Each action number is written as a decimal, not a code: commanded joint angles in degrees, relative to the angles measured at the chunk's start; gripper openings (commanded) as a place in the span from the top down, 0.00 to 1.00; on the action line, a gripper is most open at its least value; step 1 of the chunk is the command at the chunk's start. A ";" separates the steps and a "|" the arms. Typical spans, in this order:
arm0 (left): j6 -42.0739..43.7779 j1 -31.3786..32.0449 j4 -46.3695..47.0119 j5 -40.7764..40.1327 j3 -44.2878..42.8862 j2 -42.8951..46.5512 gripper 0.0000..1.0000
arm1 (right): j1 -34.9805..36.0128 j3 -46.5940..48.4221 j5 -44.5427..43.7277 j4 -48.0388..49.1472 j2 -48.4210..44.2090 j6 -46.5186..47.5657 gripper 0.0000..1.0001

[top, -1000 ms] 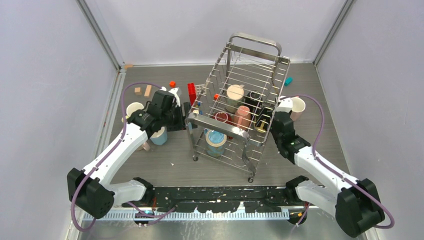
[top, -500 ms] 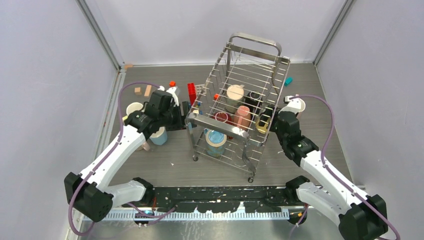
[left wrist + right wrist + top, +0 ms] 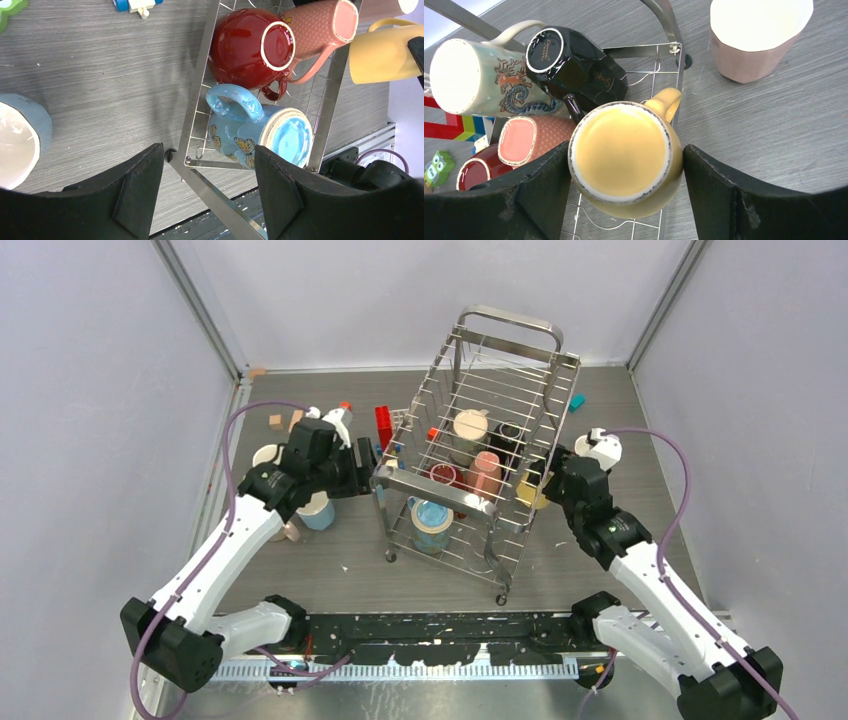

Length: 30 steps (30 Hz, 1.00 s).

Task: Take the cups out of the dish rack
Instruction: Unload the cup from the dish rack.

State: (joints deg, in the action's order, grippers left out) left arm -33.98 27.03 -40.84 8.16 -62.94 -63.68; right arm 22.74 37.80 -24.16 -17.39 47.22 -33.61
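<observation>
The dish rack [image 3: 440,490] stands mid-table, its loop handle at the far end. Inside lie a cream dragon cup [image 3: 470,427], a black cup [image 3: 508,435], a pink cup [image 3: 485,472], a dark red cup [image 3: 443,475] and a light blue butterfly cup [image 3: 432,520]. My right gripper [image 3: 624,185] is shut on a yellow cup [image 3: 621,150], held base-up over the rack's right rim [image 3: 679,65]. My left gripper [image 3: 207,195] hangs open and empty above the rack's near-left corner [image 3: 187,161], beside the butterfly cup [image 3: 255,135].
On the table left of the rack stand a white cup [image 3: 268,455] and a light blue cup [image 3: 318,512]; a pale pink cup [image 3: 600,450] stands to the right. Toy blocks lie behind: red [image 3: 383,425], teal [image 3: 577,401], wooden [image 3: 295,420].
My right arm has risen slightly with the yellow cup, keeping it at the rack's right rim. My left arm drifted slightly up and left.
</observation>
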 commanded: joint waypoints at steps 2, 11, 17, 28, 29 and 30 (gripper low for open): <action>0.41 -0.40 -0.19 -0.78 -3.79 2.30 0.32 | -0.29 5.76 -5.20 -2.27 -3.05 -4.37 0.69; 0.85 -0.57 -1.96 -1.25 -7.30 3.29 0.32 | -0.24 12.39 -9.80 -12.66 -5.52 -4.44 0.69; 1.48 -0.57 -3.20 -2.29 -10.66 3.49 0.32 | -0.24 18.57 -12.87 -19.46 -6.94 -3.06 0.69; 2.71 -0.72 -5.07 -4.74 -20.20 0.82 0.32 | -0.24 29.70 -17.07 -27.06 -6.44 0.06 0.68; 2.99 -0.74 -5.38 -5.08 -21.46 0.43 0.32 | -0.26 30.75 -17.59 -27.57 -6.18 0.44 0.68; 3.25 -0.75 -5.70 -5.47 -22.77 -0.07 0.32 | -0.24 31.92 -17.95 -27.97 -5.80 0.92 0.68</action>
State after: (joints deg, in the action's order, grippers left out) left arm -32.49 26.61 -45.80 4.73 -80.49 -62.48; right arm 22.63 63.77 -37.65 -47.00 41.25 -34.68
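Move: The right hand already holds the yellow cup at the rack's open right side. The pink cup beside the open table is about 12 cm to its right, 8 cm ahead and 11 cm lower; the black mug is 6 cm left and 7 cm ahead, the coral mug 10 cm left and 2 cm ahead. The empty left hand has the blue butterfly mug some 12 cm right, 6 cm back and 13 cm lower, and the red mug 15 cm right, 3 cm ahead. Keeping its grip on the yellow cup, the right hand lifts it about 13 cm while drawing it right and back, 6 cm or so each way, out past the rack's right side over open table, yawing slightly clockwise. The open left hand rises nearly as far beside the rack, gathering speed, its fingers tipping up some 15 degrees. ##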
